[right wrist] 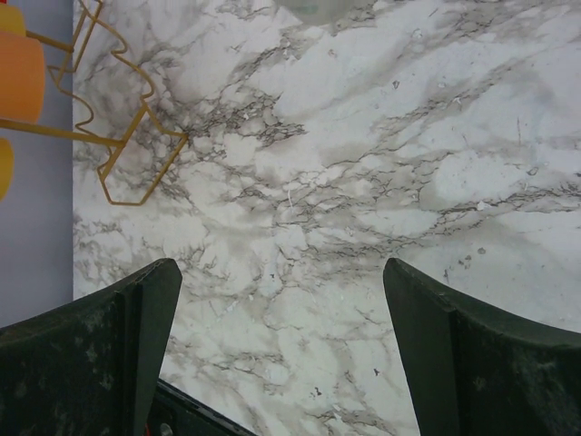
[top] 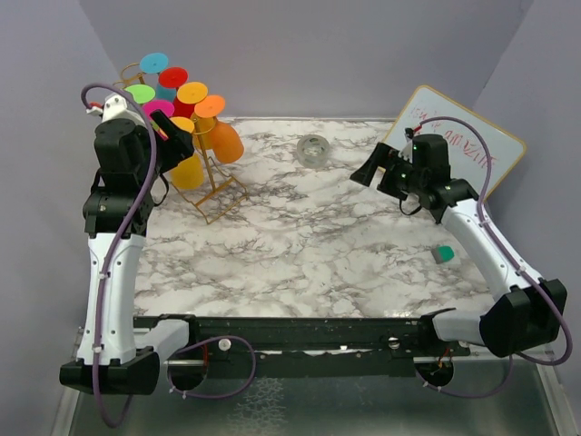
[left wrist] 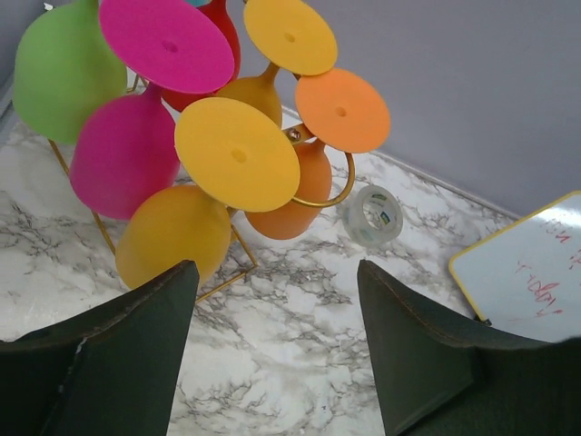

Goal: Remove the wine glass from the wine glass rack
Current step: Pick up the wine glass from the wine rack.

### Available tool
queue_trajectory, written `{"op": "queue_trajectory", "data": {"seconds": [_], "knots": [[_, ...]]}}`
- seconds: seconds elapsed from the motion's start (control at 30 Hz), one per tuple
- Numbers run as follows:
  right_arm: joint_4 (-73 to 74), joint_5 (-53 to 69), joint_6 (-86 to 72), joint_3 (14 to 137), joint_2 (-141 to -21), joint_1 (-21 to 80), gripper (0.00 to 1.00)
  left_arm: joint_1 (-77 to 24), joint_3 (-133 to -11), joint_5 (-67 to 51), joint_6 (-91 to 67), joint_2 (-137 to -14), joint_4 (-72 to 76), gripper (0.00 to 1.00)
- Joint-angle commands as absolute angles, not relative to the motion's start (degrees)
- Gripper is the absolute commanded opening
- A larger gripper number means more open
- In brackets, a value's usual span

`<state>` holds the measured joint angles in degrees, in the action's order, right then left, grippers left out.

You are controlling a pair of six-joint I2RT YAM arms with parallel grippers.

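Observation:
The wine glass rack (top: 218, 195), thin gold wire, stands at the table's back left. Several coloured wine glasses hang upside down from it. In the left wrist view a yellow wine glass (left wrist: 172, 241) hangs lowest and nearest, with its round foot (left wrist: 236, 154) above it. An orange glass (left wrist: 290, 204) hangs to its right and a pink one (left wrist: 123, 154) to its left. My left gripper (left wrist: 274, 272) is open just short of the yellow glass (top: 188, 171), with only marble between its fingers. My right gripper (right wrist: 281, 268) hangs open over the right side of the table, holding nothing.
A clear tape roll (top: 314, 150) lies at the back middle. A whiteboard (top: 458, 145) with red writing leans at the back right. A small green object (top: 443, 253) lies near the right arm. Grey walls close the back and left.

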<state>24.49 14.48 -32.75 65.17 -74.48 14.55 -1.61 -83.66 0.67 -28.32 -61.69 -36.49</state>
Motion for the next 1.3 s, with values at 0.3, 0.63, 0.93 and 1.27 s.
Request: {"op": "queue_trajectory", "data": {"seconds": [0.3,0.63,0.93,1.27], "knots": [[26.25,17.05,-33.00,64.36,-71.07,14.59,1.00,1.40,-86.50,7.26,-26.01,-66.60,-34.13,0.67],[27.17,17.43,-32.52,65.65,-71.51,14.61,1.00,3.18,-87.74,2.82,-26.19,-71.12,-32.03,0.56],[28.03,17.93,-32.48,66.18,-71.91,14.59,1.00,5.31,-87.05,0.91,-27.52,-72.90,-30.22,0.45],[27.56,18.41,-32.96,65.87,-72.16,14.60,1.00,5.84,-84.00,-1.55,-29.00,-72.20,-28.27,0.39]]}}
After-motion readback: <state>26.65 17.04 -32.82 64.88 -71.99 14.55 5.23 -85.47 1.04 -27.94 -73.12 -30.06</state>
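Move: The magenta glass hangs some 8 cm ahead and 8 cm left of the left hand; its base is about 3 cm higher than the hand, its middle 4 cm lower. The front yellow glass is nearer, 5 cm ahead and 3 cm left, its middle 6 cm below. The orange glass sits 10 cm ahead and 4 cm right, the green one 12 cm ahead and 12 cm left. From the right hand, the magenta glass lies roughly 48 cm left, 8 cm ahead and 10 cm higher. Bring the left gripper forward about 6 cm and left about 5 cm, in over the left part of the front yellow glass's base and towards the magenta glass, sinking some 3 cm late in the reach. Turn the wrist a little counter-clockwise and narrow the fingers from about three-quarters open to under half, without closing on a glass. ##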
